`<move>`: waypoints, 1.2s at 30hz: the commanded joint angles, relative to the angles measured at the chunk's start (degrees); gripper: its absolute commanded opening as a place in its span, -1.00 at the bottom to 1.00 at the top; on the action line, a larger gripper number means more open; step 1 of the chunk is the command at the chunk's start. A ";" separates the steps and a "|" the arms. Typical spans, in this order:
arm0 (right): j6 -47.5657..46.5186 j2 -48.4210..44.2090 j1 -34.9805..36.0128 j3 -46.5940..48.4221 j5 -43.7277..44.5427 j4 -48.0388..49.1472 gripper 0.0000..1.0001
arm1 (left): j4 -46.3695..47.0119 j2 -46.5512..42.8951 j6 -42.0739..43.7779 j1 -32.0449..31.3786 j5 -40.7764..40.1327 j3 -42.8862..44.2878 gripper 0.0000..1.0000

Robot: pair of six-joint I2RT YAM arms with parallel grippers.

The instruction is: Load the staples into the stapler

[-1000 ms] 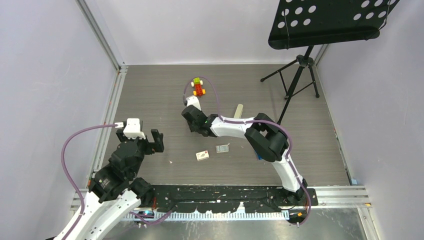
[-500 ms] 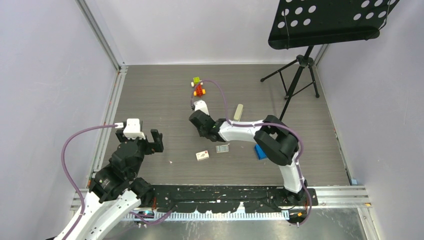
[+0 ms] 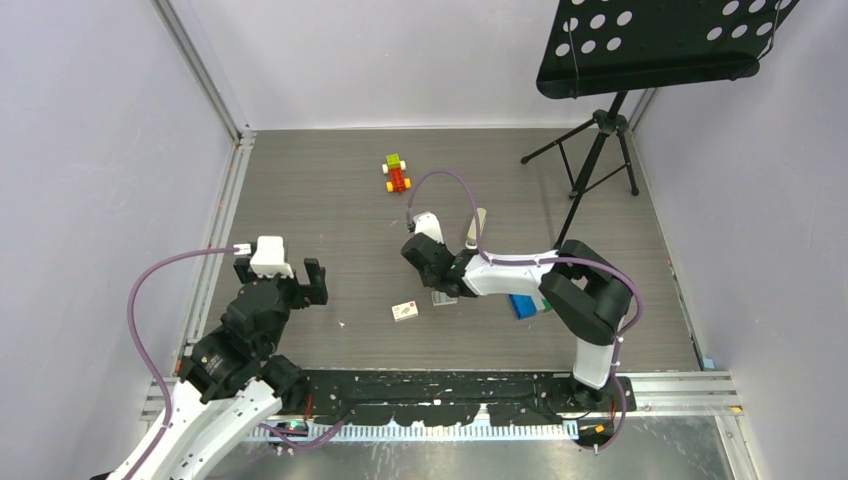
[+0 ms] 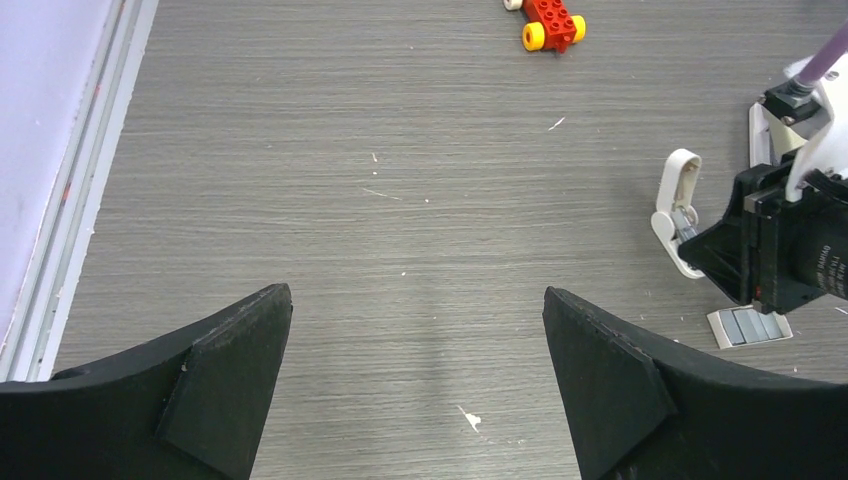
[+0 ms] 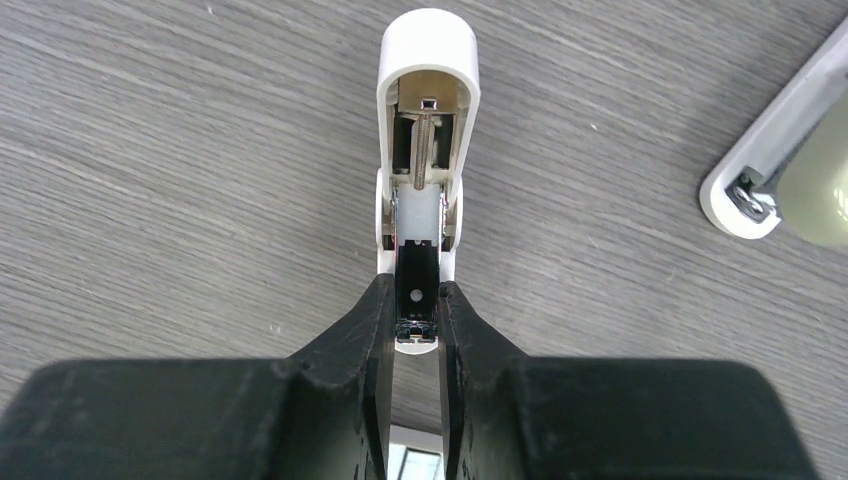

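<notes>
A slim bar with a grey-beige top, lies on the floor just right of my right gripper, and its end shows in the right wrist view. My right gripper is shut on the short white stapler, hinged open, with a spring rod and a black channel inside. The grey staples lie in a white tray just in front of that gripper, and their white carton lies left of them. My left gripper hangs open over bare floor.
A red, yellow and green toy car sits farther back. A blue box lies under my right arm. A music stand's tripod is at the back right, and metal rails run along the left and near edges.
My right gripper closed on the short white stapler and carried it from near the toy car toward the near right, ending beside the staples. My left arm has not moved.
</notes>
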 commanded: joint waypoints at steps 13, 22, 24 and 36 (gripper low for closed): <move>-1.95 -3.91 -0.11 -2.85 2.41 -7.03 -0.41 | 2.21 1.28 0.63 0.85 0.17 -0.16 0.98; 1.13 -8.57 0.88 1.29 4.06 -14.29 -0.03 | 2.27 0.89 0.63 0.91 0.32 -0.16 0.98; 2.65 -9.48 1.22 2.29 4.64 -16.62 -0.02 | 2.27 0.80 0.67 0.92 0.22 -0.10 0.98; 10.90 -10.43 3.08 0.23 -0.62 -17.03 -0.02 | 2.22 0.42 0.63 0.98 0.25 -0.17 0.98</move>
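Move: The right fingers already pinch the front end of the open stapler; its middle lies about 3 cm ahead, 1 cm left and 1 cm below the hand. The staple tray is some 5 cm back and 3 cm right, 2 cm lower. The staple box sits about 9 cm back and 5 cm left, and the second stapler 9 cm ahead and 9 cm right. From the left hand the open stapler is roughly 13 cm ahead, 24 cm right and 20 cm down. Still pinching the open stapler's front end, the right fingers drag the stapler some 2 cm to the right and a little back along the table, pause, then open to about half and let go. The hand slips off right and back, rises about 3 cm and draws farther back over the staple tray, fingers staying apart. ##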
